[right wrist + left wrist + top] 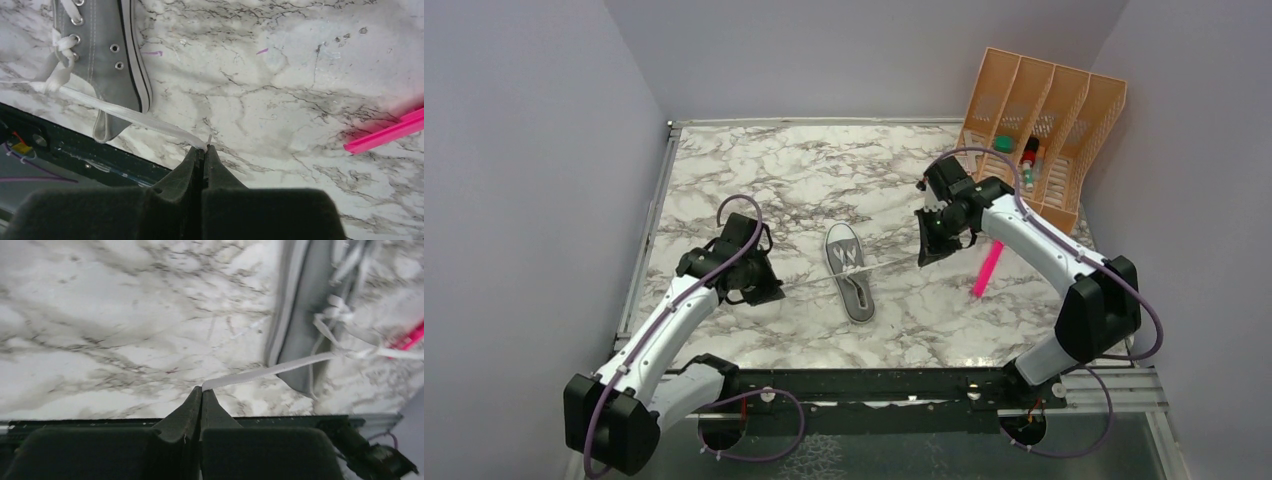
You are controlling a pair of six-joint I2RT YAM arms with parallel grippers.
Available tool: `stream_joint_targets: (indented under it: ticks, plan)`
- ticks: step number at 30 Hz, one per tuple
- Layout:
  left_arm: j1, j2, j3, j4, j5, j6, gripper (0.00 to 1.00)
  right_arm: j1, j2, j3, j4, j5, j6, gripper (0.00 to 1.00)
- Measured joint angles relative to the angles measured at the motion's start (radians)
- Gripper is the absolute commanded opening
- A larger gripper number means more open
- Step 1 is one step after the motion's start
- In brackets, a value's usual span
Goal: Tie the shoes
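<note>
A small grey sneaker with a white toe cap lies in the middle of the marble table, toe pointing away. Its white laces run out taut to both sides. My left gripper is to the shoe's left, and in the left wrist view it is shut on the end of one lace, which leads to the shoe. My right gripper is to the shoe's right. In the right wrist view it is shut on the other lace, which leads back to a knot at the eyelets of the shoe.
A pink stick lies on the table under the right arm and also appears as the pink stick in the right wrist view. An orange slotted organiser holding small items stands at the back right. Walls close in the left, right and back sides.
</note>
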Motion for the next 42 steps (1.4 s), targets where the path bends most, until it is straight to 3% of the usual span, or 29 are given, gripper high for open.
stream_joint_targets:
  ticks: [6, 13, 25, 31, 32, 34, 37, 42]
  plan:
    - [0.012, 0.017, 0.001, -0.083, -0.219, -0.072, 0.0, -0.107, 0.077, 0.0, 0.01, 0.016, -0.014, 0.01]
    - [0.081, 0.019, 0.001, -0.087, -0.351, -0.083, 0.0, -0.273, 0.152, 0.019, 0.006, 0.08, -0.003, 0.0]
    - [0.307, 0.108, -0.048, -0.089, -0.296, -0.081, 0.0, -0.311, 0.138, -0.084, 0.089, 0.066, 0.015, 0.01]
    - [0.333, 0.122, -0.069, -0.046, -0.246, -0.036, 0.0, -0.313, 0.101, -0.101, 0.124, 0.049, 0.015, 0.01]
    - [0.332, 0.124, -0.071, -0.039, -0.236, -0.022, 0.06, -0.315, 0.089, -0.1, 0.13, 0.041, 0.009, 0.0]
    - [0.324, 0.124, -0.072, -0.029, -0.217, 0.003, 0.34, -0.318, 0.067, -0.095, 0.134, 0.018, -0.008, 0.01]
    - [0.32, 0.116, -0.068, -0.036, -0.207, 0.039, 0.67, -0.324, 0.046, -0.08, 0.144, -0.047, -0.034, 0.01]
    - [0.312, 0.098, 0.056, -0.082, -0.23, 0.113, 0.71, -0.325, 0.031, -0.079, 0.173, -0.178, -0.067, 0.01]
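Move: The left hand holds one lace end and the shoe's middle lies about 16 cm to its right, 3 cm ahead and 9 cm lower. The right hand holds the other end; the shoe is some 16 cm to its left, 3 cm back and 9 cm lower. The pink strip lies roughly 18 cm to the right of the right hand and 2 cm back, 12 cm below; the organizer stands some 28 cm right and 26 cm ahead, 7 cm lower. Both hands pull lace ends outward about 10 cm while sinking; left then opens, rising; right holds, easing leftward. ##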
